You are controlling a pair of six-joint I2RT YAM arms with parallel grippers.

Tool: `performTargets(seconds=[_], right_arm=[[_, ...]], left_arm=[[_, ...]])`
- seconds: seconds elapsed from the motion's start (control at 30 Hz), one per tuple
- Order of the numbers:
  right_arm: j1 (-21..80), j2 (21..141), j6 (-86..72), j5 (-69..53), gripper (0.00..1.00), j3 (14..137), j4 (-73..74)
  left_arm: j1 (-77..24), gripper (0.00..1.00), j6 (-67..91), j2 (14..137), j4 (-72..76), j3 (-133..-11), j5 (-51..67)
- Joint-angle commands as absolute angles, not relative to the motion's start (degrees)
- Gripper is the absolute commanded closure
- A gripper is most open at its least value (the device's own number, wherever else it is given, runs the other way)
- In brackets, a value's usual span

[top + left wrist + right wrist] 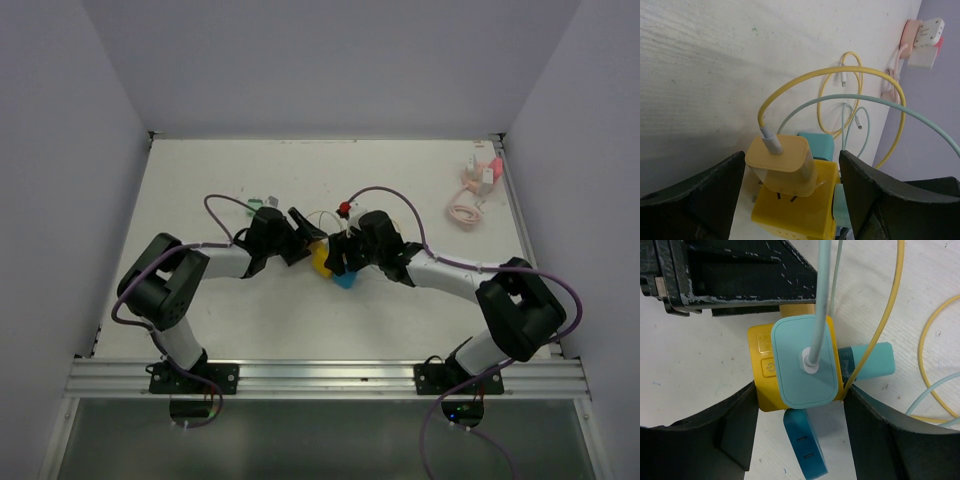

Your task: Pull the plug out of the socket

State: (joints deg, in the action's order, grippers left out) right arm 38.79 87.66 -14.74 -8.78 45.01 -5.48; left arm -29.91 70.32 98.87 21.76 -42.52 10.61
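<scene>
A yellow cube socket [320, 258] lies mid-table, and my right gripper [800, 387] is shut on it [762, 370], one finger pressed on each side. Plugged into it are a pale yellow plug [782, 167] with a yellow cable, a light teal plug [805, 362] with a pale blue cable, and a dark teal plug [805, 445]. My left gripper [792, 155] is open and straddles the yellow plug. Its left finger is almost at the plug's side, and a gap shows at the right finger [875, 195].
Yellow and pale blue cables [840, 90] loop on the table behind the socket. At the back right lie a pink and white adapter [482, 175] and a coiled pink cable [462, 212]. A small green item lies behind the left gripper.
</scene>
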Motion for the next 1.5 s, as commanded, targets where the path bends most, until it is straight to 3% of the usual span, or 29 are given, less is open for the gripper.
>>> performTargets(seconds=[0.0,0.2,0.33,0.5,0.67,1.47], right_arm=[[39.3,86.4,-16.5,-10.7,1.00,43.7,-7.6],[39.3,86.0,-17.5,-11.4,1.00,42.6,-8.4],[39.2,85.6,-17.7,-11.8,1.00,41.8,-8.6],[39.3,84.8,-17.3,-12.3,1.00,41.0,-8.1],[39.3,83.2,-17.4,-12.6,1.00,39.3,-7.7],[39.3,79.0,-13.9,-9.5,1.00,38.5,3.9]], left_arm=[[-30.7,0.22,73.5,99.5,27.9,-40.9,8.8],[-30.8,0.36,76.2,99.8,32.7,-37.9,8.1],[-30.8,0.55,77.5,99.9,37.2,-35.9,6.8],[-30.8,0.72,77.9,100.8,41.4,-35.0,6.2],[-30.8,1.00,79.2,100.7,45.6,-33.9,4.8],[-24.5,1.00,78.2,102.2,47.2,-37.8,-2.7]])
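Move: The orange plug, still in the yellow socket, sits between the left hand's open fingers, about 1 cm back and 1 cm below its point. The socket's body is some 3 cm back, 2 cm right and 3 cm lower; the blue plug is about 6 cm back, 6 cm right and 5 cm below. The right hand already grips the socket, its middle about 1 cm ahead, 2 cm left and 1 cm below; the orange plug lies about 4 cm ahead, 5 cm left and level in height. Left pinches the orange plug, then jerks about 5 cm forward-left; right comes off the socket back-right and snaps shut. ##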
